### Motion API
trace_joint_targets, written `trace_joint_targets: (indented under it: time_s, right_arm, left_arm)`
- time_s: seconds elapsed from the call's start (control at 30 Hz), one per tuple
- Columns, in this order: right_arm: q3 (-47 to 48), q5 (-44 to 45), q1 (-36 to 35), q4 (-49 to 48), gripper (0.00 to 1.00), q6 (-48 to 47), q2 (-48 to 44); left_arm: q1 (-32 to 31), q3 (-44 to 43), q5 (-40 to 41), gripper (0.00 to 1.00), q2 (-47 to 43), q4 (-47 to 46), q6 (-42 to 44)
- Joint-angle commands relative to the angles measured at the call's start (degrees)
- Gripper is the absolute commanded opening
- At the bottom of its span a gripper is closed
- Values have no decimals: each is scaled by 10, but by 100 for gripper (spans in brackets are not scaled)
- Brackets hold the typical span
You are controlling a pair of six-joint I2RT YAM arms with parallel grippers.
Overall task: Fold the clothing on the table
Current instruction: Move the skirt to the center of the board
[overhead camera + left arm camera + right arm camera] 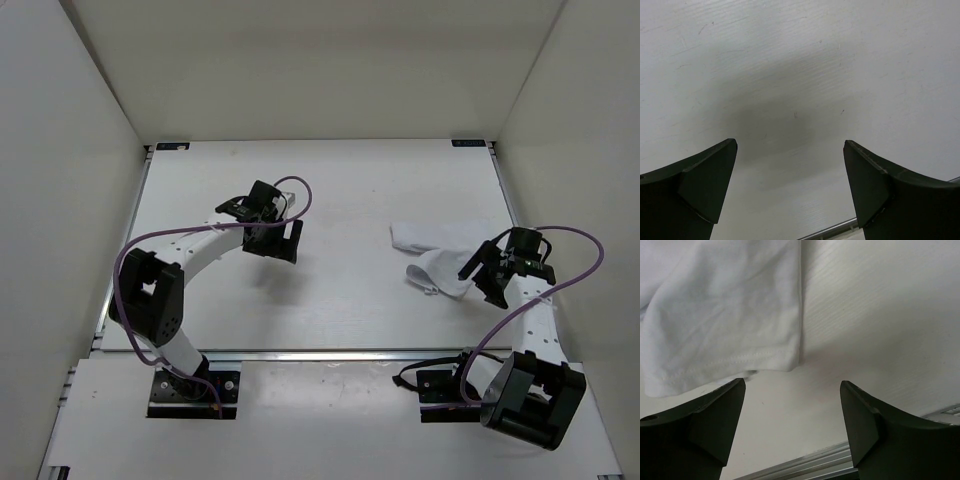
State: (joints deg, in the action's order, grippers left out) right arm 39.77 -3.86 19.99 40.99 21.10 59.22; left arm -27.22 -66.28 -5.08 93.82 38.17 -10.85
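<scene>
The clothing (437, 255), a small white garment, lies crumpled on the right half of the table (350, 190). My right gripper (480, 278) sits just at its near right edge, open and holding nothing. In the right wrist view the garment's stitched hem (725, 310) lies a little beyond the fingertips, with bare table between the fingers of the right gripper (792, 382). My left gripper (281, 244) hovers over the left-centre of the table, well apart from the clothing. In the left wrist view the left gripper (790, 141) is open over bare white surface.
White enclosure walls (70, 150) rise close on the left, right and back of the table. A metal rail (300, 353) runs along the near edge and also shows as a rail (815, 460) close below the right fingers. Purple cables (575, 262) loop off both arms.
</scene>
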Motion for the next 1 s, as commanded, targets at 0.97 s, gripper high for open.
trace_joint_targets:
  time_s: [0.97]
  right_arm:
    - [-81,-50,6,-116,50,66,77]
  left_arm:
    - [23,7,-32,98,-56,-63,3]
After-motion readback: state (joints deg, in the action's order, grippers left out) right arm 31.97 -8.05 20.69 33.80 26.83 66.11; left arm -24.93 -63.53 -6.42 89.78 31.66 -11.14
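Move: The skirt's near right hem corner is just off the right gripper: about 2 cm to its left, 1 cm back and 7 cm below. At the same depth below, the skirt's bulk has its middle some 9 cm ahead and 5 cm left, its loose near-left end lies level and roughly 10 cm left, and the board's near rail is about 12 cm back. From the left gripper the corner is some 38 cm right, 9 cm back. Sink the open right gripper about 5 cm onto the skirt's near right corner, slowly at first and then faster, drifting roughly 2 cm left and a touch back. Roll its left side up about 10 degrees and, late in the descent, narrow the fingers from three-quarters to about half open, one either side of the corner, without closing. Ease the empty, open left gripper forward and up a little. ##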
